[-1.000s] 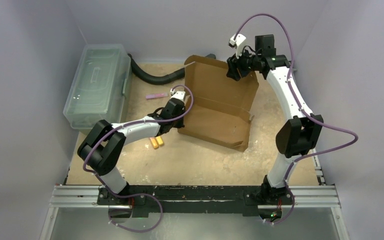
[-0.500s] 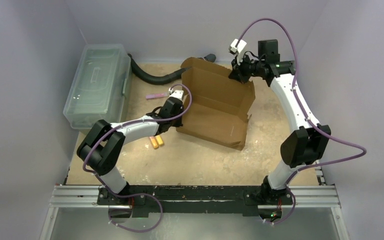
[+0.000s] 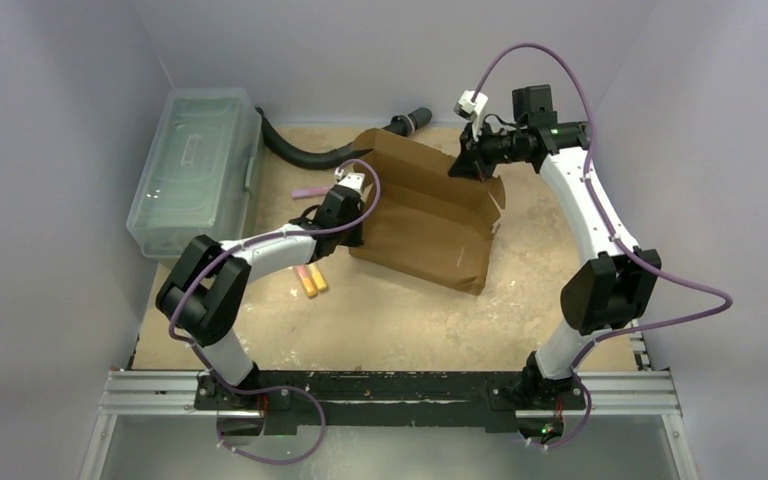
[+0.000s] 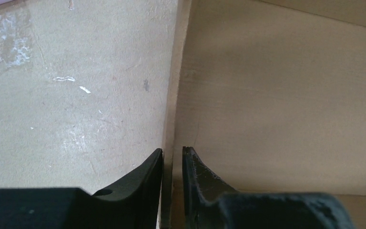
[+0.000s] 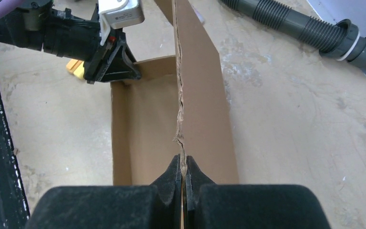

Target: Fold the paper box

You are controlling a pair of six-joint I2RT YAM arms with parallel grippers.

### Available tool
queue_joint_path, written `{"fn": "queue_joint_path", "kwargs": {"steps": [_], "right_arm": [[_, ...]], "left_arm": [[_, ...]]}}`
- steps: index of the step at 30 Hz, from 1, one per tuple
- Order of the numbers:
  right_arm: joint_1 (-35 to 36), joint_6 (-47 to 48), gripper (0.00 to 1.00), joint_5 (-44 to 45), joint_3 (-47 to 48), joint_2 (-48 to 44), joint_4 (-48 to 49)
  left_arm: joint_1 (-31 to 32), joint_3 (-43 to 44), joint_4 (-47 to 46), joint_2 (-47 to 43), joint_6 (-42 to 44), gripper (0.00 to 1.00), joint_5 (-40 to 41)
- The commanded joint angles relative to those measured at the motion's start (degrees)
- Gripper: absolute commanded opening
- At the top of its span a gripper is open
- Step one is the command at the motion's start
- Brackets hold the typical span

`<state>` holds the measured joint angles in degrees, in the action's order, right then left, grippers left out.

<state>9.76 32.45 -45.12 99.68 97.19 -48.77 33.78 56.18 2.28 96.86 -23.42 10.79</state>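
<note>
The paper box (image 3: 425, 215) is a brown cardboard mailer, partly folded, in the middle of the table. Its big lid panel stands up at the back. My right gripper (image 3: 463, 167) is shut on the top edge of that lid; in the right wrist view the fingers (image 5: 183, 164) pinch the ragged cardboard edge (image 5: 178, 95). My left gripper (image 3: 358, 218) is shut on the box's left side wall; in the left wrist view the wall's edge (image 4: 171, 119) runs up between the two black fingers (image 4: 171, 157).
A clear plastic lidded bin (image 3: 197, 170) stands at the far left. A black corrugated hose (image 3: 305, 150) lies behind the box. A pink stick (image 3: 312, 191) and two orange pieces (image 3: 310, 281) lie left of the box.
My right gripper has swung the lid panel forward and down over the box. The left gripper has shifted a little up and back with the side wall.
</note>
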Motion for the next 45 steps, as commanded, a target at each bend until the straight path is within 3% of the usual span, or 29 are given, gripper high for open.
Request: {"fn": "queue_joint_path", "kwargs": {"steps": [1,15,23,29,38,41,45], "right_arm": [[0.8,1.5,0.00,-1.4,0.0,-1.4,-0.2],[1.0,2.9,0.00,1.8,-2.2,-4.1,1.7],[1.0,5.1,0.00,-0.3,-5.7,-8.7,2.9],[1.0,6.4,0.00,-3.2,-7.7,-10.8,1.9],[1.1,8.0,0.00,-4.3,-10.2,-12.9,1.3],[1.7,9.8,0.00,-3.5,-9.7,-12.4,0.0],[2.6,12.2,0.00,-1.5,-7.3,-10.8,-2.4]], "left_arm": [[-0.9,2.2,-0.8,0.9,-0.2,0.25,-2.6],[-1.8,-0.2,-0.7,-5.9,-2.0,0.58,-3.6],[-2.1,-5.4,1.9,-18.1,-2.7,0.70,-2.7],[-3.1,-14.7,4.7,-30.7,-10.3,0.94,-2.4],[-3.2,-22.3,11.8,-44.7,-15.2,0.92,-5.0],[-3.2,-23.0,9.0,-45.7,-11.6,0.92,-6.0],[-3.1,-22.0,-0.8,-40.1,-7.7,0.92,-7.2]]}}
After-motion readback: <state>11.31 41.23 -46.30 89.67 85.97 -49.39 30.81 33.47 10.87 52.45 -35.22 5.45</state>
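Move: The left hand already straddles the top of the paper box's left wall with barely parted fingers; the box's front-left corner is some 3 cm back and 1 cm left of it, the tray's middle about 12 cm right, level fore and aft. The pink-and-yellow highlighters lie roughly 7 cm back and 9 cm left on the table. From the right hand, pinching the raised lid's upper edge, the tray's middle is about 4 cm back, 4 cm left and 24 cm below. The left fingers spread wide around the left wall while the hand stays low, then the hand lifts clear by about 9 cm and sweeps back and to the left, away from the wall towards the table just left of the front-left corner, its left side rolling down some 20 degrees. The right hand keeps its pinch on the lid's upper edge and, mostly once the left hand is rising, draws the lid about 5 cm straight back towards the base, its fingers tipping up slightly. ##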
